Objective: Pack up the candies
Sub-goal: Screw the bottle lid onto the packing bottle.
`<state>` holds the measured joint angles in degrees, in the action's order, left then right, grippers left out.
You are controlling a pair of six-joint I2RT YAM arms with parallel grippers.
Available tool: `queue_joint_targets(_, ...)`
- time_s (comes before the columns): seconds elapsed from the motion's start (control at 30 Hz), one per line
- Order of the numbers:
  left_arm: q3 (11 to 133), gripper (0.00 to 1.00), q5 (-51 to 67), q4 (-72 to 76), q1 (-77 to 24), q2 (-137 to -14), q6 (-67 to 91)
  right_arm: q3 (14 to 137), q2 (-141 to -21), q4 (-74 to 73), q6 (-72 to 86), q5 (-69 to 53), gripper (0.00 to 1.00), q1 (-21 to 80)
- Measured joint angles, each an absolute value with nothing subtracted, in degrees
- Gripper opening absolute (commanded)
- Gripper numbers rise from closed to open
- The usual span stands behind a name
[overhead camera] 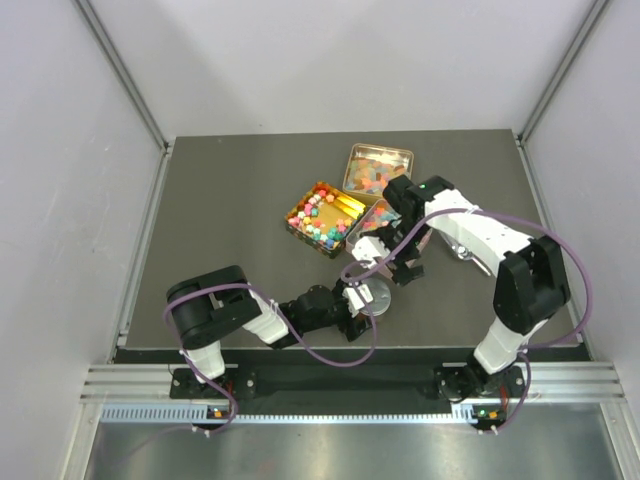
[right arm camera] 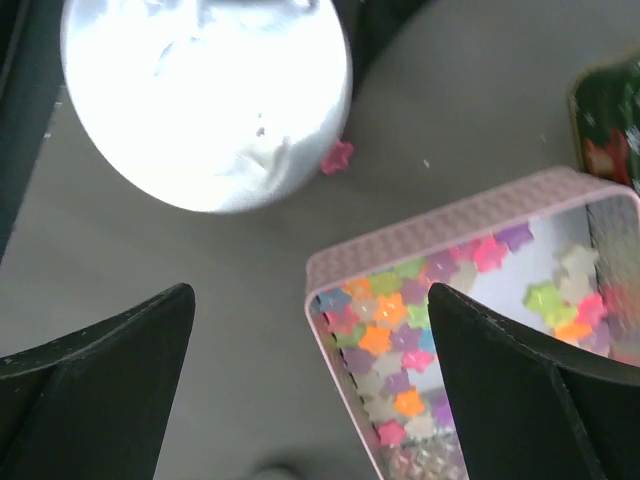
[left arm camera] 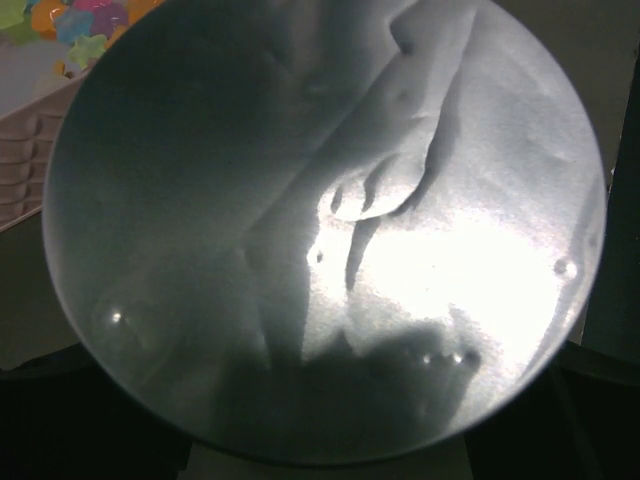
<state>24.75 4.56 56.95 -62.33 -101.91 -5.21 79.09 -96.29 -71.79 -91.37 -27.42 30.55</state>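
Star-shaped candies [right arm camera: 400, 320] in many colours lie in a pink tin [right arm camera: 440, 235]. More candies [overhead camera: 322, 215] fill a yellow tin [overhead camera: 296, 228] and a silver tin [overhead camera: 352, 160]. One pink candy [right arm camera: 337, 157] lies loose on the mat beside a round silver disc [overhead camera: 378, 300]. The disc [left arm camera: 320, 230] fills the left wrist view. My left gripper [overhead camera: 366, 298] holds it across its rim. My right gripper [right arm camera: 310, 293] is open over the pink tin's near corner; it [overhead camera: 397, 257] hangs just behind the disc.
The three tins cluster at the middle back of the dark mat [overhead camera: 220, 200]. A dark green printed tin wall [right arm camera: 610, 130] shows at the right edge. The pink tin's ribbed wall [left arm camera: 20, 170] and a few candies [left arm camera: 70, 20] show at the left wrist view's top left.
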Motion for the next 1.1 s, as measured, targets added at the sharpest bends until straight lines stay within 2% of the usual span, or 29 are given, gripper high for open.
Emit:
queue_joint_targets(0.43, 24.8, 0.45, 4.5, 57.0, -62.3, -101.9, -5.3, 79.2, -97.3, -75.1, -99.5, -29.0, 1.0, 37.5)
queue_joint_targets(0.73, 24.8, 0.45, 4.4, 57.1, -62.4, -101.9, -6.0, 76.7, -96.5, -75.0, -98.8, -29.1, 1.0, 38.7)
queue_joint_targets(1.1, 24.8, 0.41, 5.7, 57.3, -63.0, -101.9, -7.2, 69.2, -89.1, -71.3, -93.3, -27.7, 1.0, 39.5)
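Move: Sitting on the bottle, the bottle lid is about 5 cm back and 4 cm to the left of the right hand, some 3 cm lower. The pink candy tray's middle is roughly 8 cm ahead of that hand and level sideways, the dark candy box about 12 cm ahead and 14 cm left, both some 11 cm below. The lid is about 5 cm above the left hand and otherwise level with it. Sweeping back some 6.5 cm towards the lid, the open right hand first veers about 3 cm left with a 15 degree counter-clockwise turn, then eases 2 cm right, slightly lower. Its farther-out finger comes against the lid's forward-right rim and presses back along it, while the left hand keeps its grip on the bottle below. ##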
